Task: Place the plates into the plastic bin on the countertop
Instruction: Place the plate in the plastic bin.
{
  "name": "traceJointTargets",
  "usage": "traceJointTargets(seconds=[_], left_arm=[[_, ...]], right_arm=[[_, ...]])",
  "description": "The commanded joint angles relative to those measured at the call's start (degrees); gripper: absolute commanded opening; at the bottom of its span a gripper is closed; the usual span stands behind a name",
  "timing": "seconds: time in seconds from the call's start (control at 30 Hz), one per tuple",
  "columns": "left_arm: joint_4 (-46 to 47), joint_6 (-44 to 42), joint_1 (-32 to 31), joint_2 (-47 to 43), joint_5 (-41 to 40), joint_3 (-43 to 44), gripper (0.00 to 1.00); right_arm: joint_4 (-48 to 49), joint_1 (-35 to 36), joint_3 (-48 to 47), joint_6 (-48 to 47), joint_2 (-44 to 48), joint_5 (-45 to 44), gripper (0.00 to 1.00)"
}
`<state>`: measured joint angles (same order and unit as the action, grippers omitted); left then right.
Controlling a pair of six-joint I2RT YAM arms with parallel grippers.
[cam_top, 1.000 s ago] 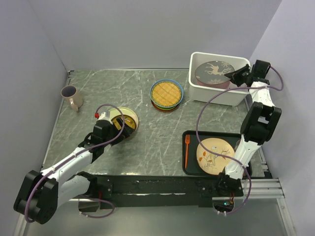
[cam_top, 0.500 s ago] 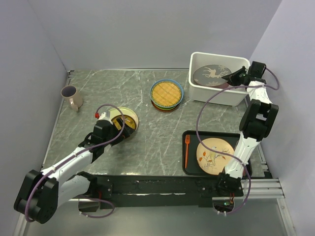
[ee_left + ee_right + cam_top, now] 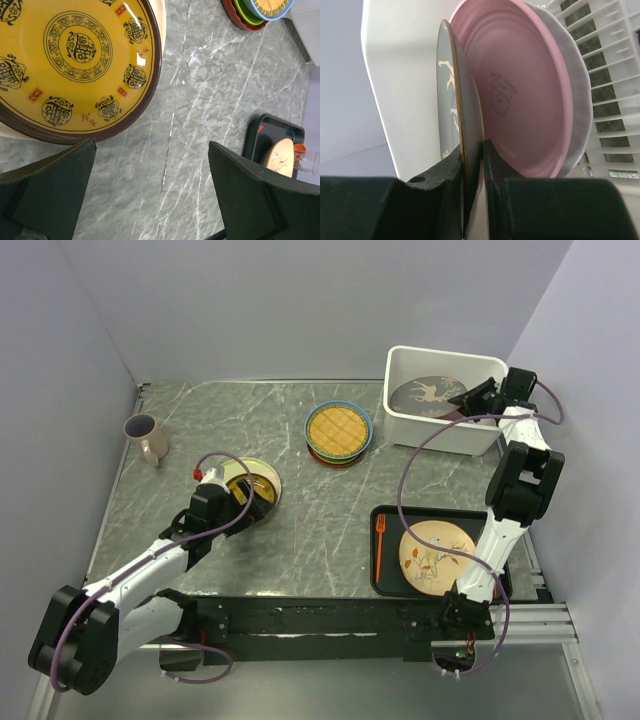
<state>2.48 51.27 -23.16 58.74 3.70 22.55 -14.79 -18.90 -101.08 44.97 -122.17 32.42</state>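
Note:
The white plastic bin stands at the back right of the countertop. My right gripper reaches into it, shut on the rim of the dark grey deer plate. In the right wrist view its fingers pinch that plate's edge, right over a pink plate and a white fluted plate. My left gripper hangs open at the near edge of a yellow, brown-rimmed plate, holding nothing. A stack topped by the yellow lattice plate sits mid-counter.
A black tray at the front right holds a beige plate and an orange fork. A mug stands at the far left. The bin's slot vents show beside the plates.
My right gripper has lowered the dark grey deer plate deeper into the bin, onto the plates there. The left arm has not moved.

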Motion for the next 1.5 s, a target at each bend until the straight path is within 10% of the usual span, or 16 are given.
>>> traceJointTargets(seconds=[0.0,0.33,0.83,1.47], left_arm=[[0.69,-1.69,0.22,-0.73,0.87,2.94,0.99],[-0.28,-2.22,0.22,-1.44,0.78,3.56,0.99],[-2.39,-3.1,0.22,-3.19,0.08,4.7,0.99],[-5.91,-3.54,0.22,-4.69,-1.68,5.58,0.99]], right_arm=[[5.03,0.35,-0.26,0.91,2.81,2.21,0.23],[-1.03,0.35,-0.88,-3.48,4.48,-3.58,0.61],[-6.13,2.54,0.88,-9.64,12.03,-21.96,0.91],[-2.53,6.15,5.45,-12.1,23.55,-28.47,1.0]])
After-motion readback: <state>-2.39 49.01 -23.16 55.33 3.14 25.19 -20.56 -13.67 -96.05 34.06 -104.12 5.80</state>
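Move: The pink plate, on the stack in the plastic bin, has its middle about 6 cm to the right hand's left, level with it in reach and some 8 cm below. The reindeer plate still at the fingers leans over it, its middle 9 cm left, 2 cm ahead and 4 cm below; the bin's middle is 5 cm left, 1 cm ahead and 6 cm down. From the left hand the pink plate lies about 32 cm ahead, 58 cm right, roughly level. Down by only 1.5 cm and a little to its right, the right hand opens its fingers from a narrow gap to full width, letting go of the reindeer plate's right-hand edge over the pink one. It then climbs about 10 cm out of the bin, easing back 3 cm, while the wrist rolls some 25 degrees, its left side dipping, and swings slightly clockwise. ##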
